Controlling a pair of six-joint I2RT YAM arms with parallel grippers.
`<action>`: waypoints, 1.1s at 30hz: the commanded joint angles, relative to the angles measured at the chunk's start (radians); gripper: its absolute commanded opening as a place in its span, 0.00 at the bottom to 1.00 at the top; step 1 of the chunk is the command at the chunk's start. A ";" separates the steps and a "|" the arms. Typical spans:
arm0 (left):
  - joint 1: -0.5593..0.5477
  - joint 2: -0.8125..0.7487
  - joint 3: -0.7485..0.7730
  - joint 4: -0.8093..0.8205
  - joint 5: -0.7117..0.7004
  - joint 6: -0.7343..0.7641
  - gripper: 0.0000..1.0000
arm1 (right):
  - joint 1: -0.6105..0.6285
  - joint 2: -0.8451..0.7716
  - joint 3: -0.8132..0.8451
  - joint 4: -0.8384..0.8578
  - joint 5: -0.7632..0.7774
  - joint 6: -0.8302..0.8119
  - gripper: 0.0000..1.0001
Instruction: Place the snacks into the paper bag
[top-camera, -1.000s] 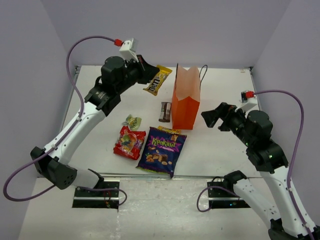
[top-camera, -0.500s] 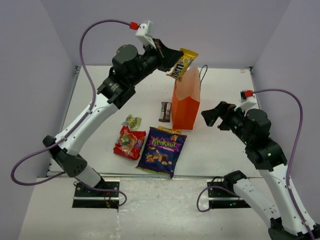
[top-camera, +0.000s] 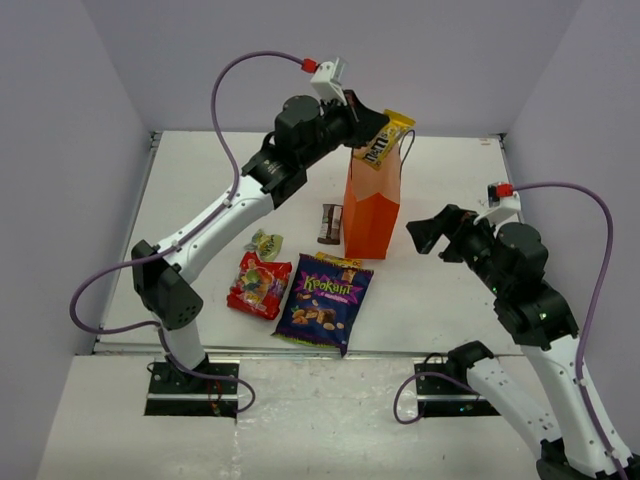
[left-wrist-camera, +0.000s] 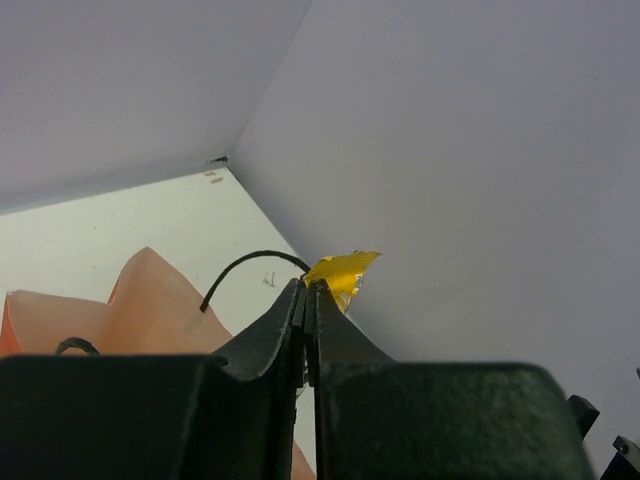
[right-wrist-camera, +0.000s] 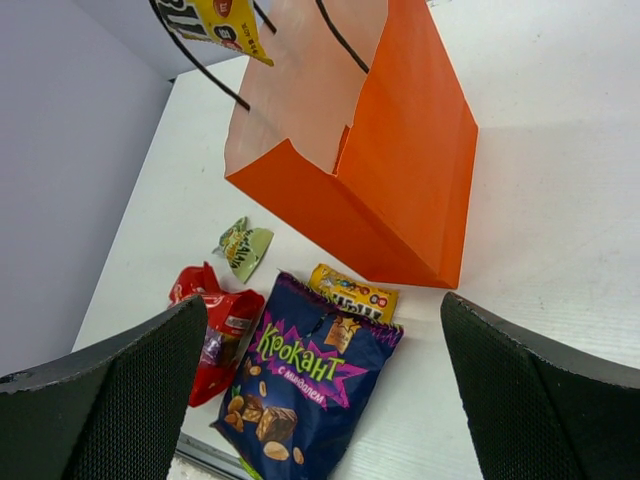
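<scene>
The orange paper bag (top-camera: 372, 205) stands upright and open at mid table; it also shows in the right wrist view (right-wrist-camera: 400, 170) and the left wrist view (left-wrist-camera: 140, 300). My left gripper (top-camera: 372, 125) is shut on the small yellow pack (top-camera: 386, 141), which hangs just above the bag's mouth. The left wrist view shows the jaws (left-wrist-camera: 308, 290) pinched on its yellow edge (left-wrist-camera: 342, 270). My right gripper (top-camera: 425, 235) is open and empty, right of the bag. The purple nut bag (top-camera: 323, 305), red bag (top-camera: 259, 284), orange pack (top-camera: 338, 262), brown bar (top-camera: 330, 223) and green wrapper (top-camera: 265, 243) lie on the table.
The orange pack (right-wrist-camera: 352, 293) lies partly under the purple bag's (right-wrist-camera: 300, 385) top edge, against the paper bag's front. The brown bar lies close to the bag's left side. Black cord handles (right-wrist-camera: 340, 35) stick up from the bag. Walls close in the table.
My left arm has swung the held yellow pack right, to above the bag's mouth. The right arm has barely moved.
</scene>
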 joint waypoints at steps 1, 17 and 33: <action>-0.008 -0.021 0.024 0.109 -0.028 -0.001 0.07 | 0.002 -0.009 0.024 -0.004 0.015 -0.003 0.99; -0.006 -0.269 -0.116 -0.004 -0.026 0.151 0.61 | 0.002 -0.015 0.026 -0.018 0.015 -0.009 0.99; 0.226 -0.726 -0.752 -0.538 -0.094 0.098 1.00 | 0.002 -0.015 0.012 -0.029 -0.043 -0.035 0.99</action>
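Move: Nearly under the left hand, which holds the yellow M&M's packet, stands the open paper bag: its middle about 4 cm ahead and 30 cm below, its rim roughly 15 cm down. The brown bar lies some 10 cm left and 4 cm ahead, the yellow snack packet 7 cm left and 7 cm back, the Krokant bag 10 cm left and 19 cm back, all about 42 cm below. From the right hand the paper bag is about 21 cm ahead, 5 cm left and 20 cm below. Opening its fingers almost at once above the paper bag's mouth, the left hand lets go of the M&M's packet, barely rising. Then it draws away left and back, about 19 cm and 10 cm, first climbing a little, then sinking steeply to some 10 cm below its start; the fingers spread wide, tip down about 20 degrees and swing counter-clockwise. ##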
